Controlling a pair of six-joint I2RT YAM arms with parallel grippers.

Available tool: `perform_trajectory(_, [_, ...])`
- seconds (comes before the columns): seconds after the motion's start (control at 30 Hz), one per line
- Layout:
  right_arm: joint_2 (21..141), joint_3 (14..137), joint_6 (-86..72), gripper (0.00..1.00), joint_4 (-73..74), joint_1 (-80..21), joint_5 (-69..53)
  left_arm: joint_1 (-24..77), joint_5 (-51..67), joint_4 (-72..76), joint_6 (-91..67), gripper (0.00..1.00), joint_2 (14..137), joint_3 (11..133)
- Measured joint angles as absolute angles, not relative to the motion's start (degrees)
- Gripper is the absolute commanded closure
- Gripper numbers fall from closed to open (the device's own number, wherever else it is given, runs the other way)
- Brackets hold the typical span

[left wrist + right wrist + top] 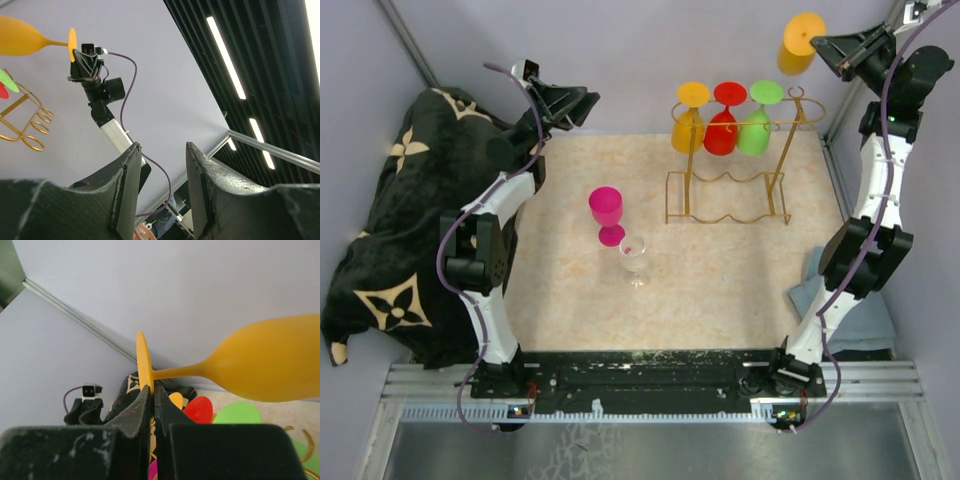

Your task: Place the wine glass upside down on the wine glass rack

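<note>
An orange wine glass [798, 45] hangs in the air at the back right, above and to the right of the gold wire wine glass rack [667, 197]. My right gripper [827, 45] is shut on the thin disc of its foot [143, 362]. In the right wrist view my right gripper [152, 390] pinches that disc edge-on, and the bowl [270, 365] points to the right. My left gripper [585, 105] is raised at the back left, open and empty. From the left wrist, my left gripper [162, 147] looks up at the held glass [20, 40] and the rack's loops [36, 125].
Orange [690, 120], red [723, 122] and green [757, 122] glasses hang upside down on the rack. A pink glass [607, 212] and a clear glass [634, 258] stand upright mid-table. A black patterned cloth [390, 230] lies at the left, and a grey cloth [820, 285] at the right.
</note>
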State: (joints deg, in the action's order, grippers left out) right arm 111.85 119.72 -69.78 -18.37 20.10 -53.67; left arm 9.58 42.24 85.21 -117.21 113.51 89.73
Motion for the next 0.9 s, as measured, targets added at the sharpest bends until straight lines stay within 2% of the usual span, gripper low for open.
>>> perform_trajectory(0.9, [113.71, 117.10, -63.72, 1.00, -8.49, 21.17, -52.53, 9.58, 42.68, 84.88, -117.19, 0.54, 113.51, 89.10])
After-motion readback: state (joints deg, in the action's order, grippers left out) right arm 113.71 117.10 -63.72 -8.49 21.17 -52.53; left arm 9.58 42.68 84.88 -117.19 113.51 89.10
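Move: The right hand keeps the second orange wine glass upside down by its foot. The free hook slot at the rack's right end lies about 12 cm below the hand and more or less level with it forward and sideways. The hanging green glass is about 7 cm to the left of that slot, level with it, and the red one some 14 cm left of it. For the idle left hand, the slot is roughly 38 cm right, 11 cm ahead and 10 cm lower. Downwards by about 6 cm, the right hand lowers the orange glass towards the free right-end slot, early on also easing some 2 cm forward and 2 cm to the right before sinking nearly straight. The wrist tips down about 10 degrees, and the shut fingers keep their pinch on the glass's foot. ##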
